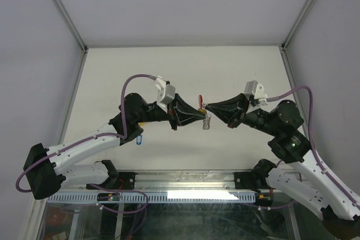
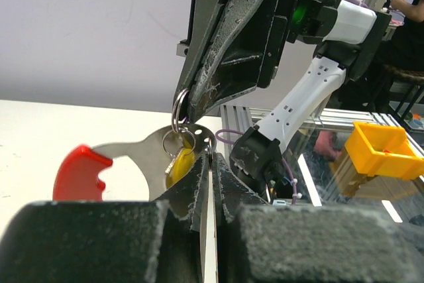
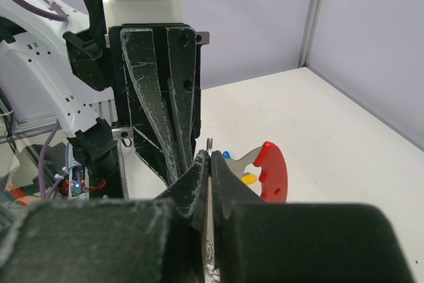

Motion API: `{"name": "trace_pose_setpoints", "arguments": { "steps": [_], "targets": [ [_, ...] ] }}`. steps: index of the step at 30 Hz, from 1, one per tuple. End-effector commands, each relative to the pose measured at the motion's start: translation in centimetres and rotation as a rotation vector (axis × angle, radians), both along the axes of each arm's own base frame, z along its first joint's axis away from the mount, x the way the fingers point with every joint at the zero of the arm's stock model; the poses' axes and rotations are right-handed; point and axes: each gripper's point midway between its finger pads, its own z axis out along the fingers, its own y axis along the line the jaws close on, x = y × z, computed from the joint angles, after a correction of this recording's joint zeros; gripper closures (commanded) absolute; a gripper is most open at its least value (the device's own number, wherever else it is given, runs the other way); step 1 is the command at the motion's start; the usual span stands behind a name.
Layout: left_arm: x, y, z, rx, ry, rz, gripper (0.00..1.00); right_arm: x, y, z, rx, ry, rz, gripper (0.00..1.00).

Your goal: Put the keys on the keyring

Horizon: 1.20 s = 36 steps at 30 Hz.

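The keyring hangs in mid-air between both grippers. Its red crescent (image 1: 200,103) and silver plate (image 2: 136,157) show clearly, and a beaded chain (image 1: 206,122) dangles below. My left gripper (image 2: 211,154) is shut on the edge of the silver plate. My right gripper (image 3: 209,157) comes in from the opposite side and is shut on a thin metal ring (image 2: 179,107) at the plate's end. A yellow-tagged key (image 2: 179,162) hangs from that ring. A blue tag (image 3: 226,155) and a yellow tag (image 3: 249,178) peek out beside the red crescent (image 3: 273,171). Another blue-tagged key (image 1: 139,139) lies on the table under the left arm.
The white table (image 1: 185,71) is walled by grey panels on three sides. An aluminium rail (image 1: 185,195) with the arm bases runs along the near edge. A yellow bin (image 2: 386,149) sits beyond the table.
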Motion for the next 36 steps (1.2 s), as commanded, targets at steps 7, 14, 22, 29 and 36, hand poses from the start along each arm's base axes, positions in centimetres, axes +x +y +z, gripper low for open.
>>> {"name": "trace_pose_setpoints", "arguments": {
  "steps": [7,14,22,29,36],
  "targets": [
    [0.8,-0.2,1.9,-0.025,0.025,0.052,1.00,0.7,-1.4,1.6,0.019,-0.063,-0.095,0.91],
    [1.3,-0.4,1.2,-0.005,0.060,0.070,1.00,0.5,-2.5,2.6,0.033,-0.116,-0.132,0.75],
    [1.9,-0.5,1.1,0.007,0.095,0.094,1.00,0.1,-2.5,1.3,-0.068,-0.323,-0.110,0.68],
    [2.9,-0.3,0.7,0.042,0.128,0.117,1.00,0.2,-2.2,-0.3,-0.170,-0.468,-0.081,0.67],
    [3.3,0.3,0.0,0.162,0.022,0.127,1.00,-0.2,-1.5,-0.8,-0.236,-0.382,-0.009,0.71]
  ]
}}
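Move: The left fingers are already shut on the keyring's edge, its rings centred about 2 cm ahead and 1 cm above. From there the red end of its metal plate is roughly 6 cm forward, 1 cm left and 1 cm lower, with the yellow key some 2 cm ahead and 2 cm below. The right fingers still pinch those rings at their tips, about 1 cm above the rings' middle; for them the red end is about 4 cm forward, 1 cm left and 3 cm down. Opening to about a third, the right fingers let go of the rings and draw off a good 2 cm to the right, then sink about 2 cm while that hand rolls some 20 degrees, its forward side rising. The left hand keeps its pinch on the keyring and carries it about 3 cm forward and 2.5 cm down, the sinking mostly first, its wrist tilting slightly. ##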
